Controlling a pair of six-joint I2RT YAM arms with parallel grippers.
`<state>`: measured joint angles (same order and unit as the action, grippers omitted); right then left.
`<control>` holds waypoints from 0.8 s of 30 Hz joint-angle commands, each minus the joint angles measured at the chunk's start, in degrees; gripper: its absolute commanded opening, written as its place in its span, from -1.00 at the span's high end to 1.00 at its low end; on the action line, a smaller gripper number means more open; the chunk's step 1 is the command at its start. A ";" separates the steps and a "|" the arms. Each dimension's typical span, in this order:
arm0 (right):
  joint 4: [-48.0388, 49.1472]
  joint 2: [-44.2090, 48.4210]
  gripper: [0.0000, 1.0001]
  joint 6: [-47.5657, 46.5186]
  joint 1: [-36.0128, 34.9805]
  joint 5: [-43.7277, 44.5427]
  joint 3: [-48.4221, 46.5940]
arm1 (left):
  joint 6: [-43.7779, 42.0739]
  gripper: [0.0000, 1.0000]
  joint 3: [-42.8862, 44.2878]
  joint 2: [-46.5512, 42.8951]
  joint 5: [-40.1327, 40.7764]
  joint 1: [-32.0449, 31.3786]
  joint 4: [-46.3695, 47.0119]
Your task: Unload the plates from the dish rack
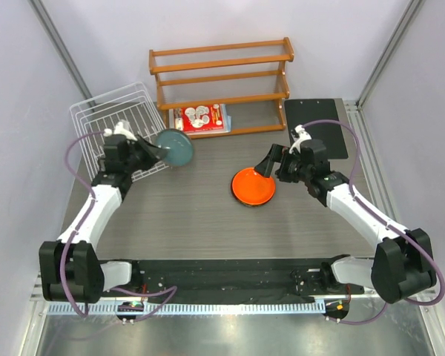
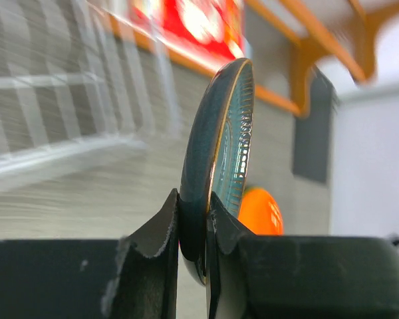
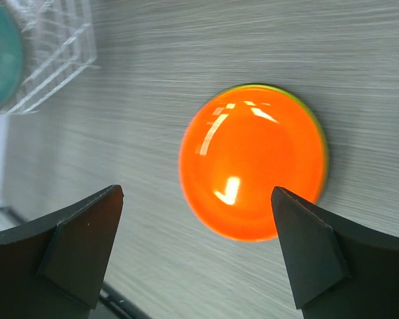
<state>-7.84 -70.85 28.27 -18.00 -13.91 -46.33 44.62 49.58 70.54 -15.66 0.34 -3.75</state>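
Note:
My left gripper is shut on the rim of a blue-grey plate, held on edge just right of the white wire dish rack. In the left wrist view the plate stands upright between the fingers, off the table. An orange plate lies flat mid-table on top of a lime green plate whose rim peeks out. My right gripper hangs open above the orange plate, its fingers wide apart and holding nothing.
A brown wooden shelf stands at the back, with a red-and-white package on its bottom tier. A black mat lies at the back right. Grey walls close in on both sides.

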 commanded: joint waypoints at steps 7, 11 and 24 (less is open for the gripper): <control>14.95 -2.62 -0.98 9.17 -3.62 -10.69 -0.69 | 8.11 1.00 -4.32 -0.15 -2.10 -19.12 18.16; 16.36 -3.50 -0.98 9.87 -4.50 -11.13 -0.87 | 8.55 1.00 -4.58 0.82 -0.25 -24.50 19.91; 19.08 -6.50 -0.27 10.66 -5.38 -11.05 0.97 | 8.29 1.00 -1.77 3.72 1.95 -34.53 21.77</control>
<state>7.35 -77.58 38.00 -23.14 -24.18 -46.24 52.34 44.36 75.00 -14.83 -33.56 10.94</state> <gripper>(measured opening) 0.764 0.152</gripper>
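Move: The left hand still grips the dark teal plate. The open right gripper it is taken to lies about 38 cm to its right, 5 cm back and 5 cm lower. The dish rack stands about 14 cm left and 5 cm ahead of the left hand, 10 cm lower. From the right hand, the teal plate is some 32 cm left, 7 cm ahead and 4 cm higher; the orange plate is about 5 cm left, 2 cm back and 13 cm below. Left hand carries the teal plate 20 cm right and back; right hand comes 7 cm left, starting to close. ##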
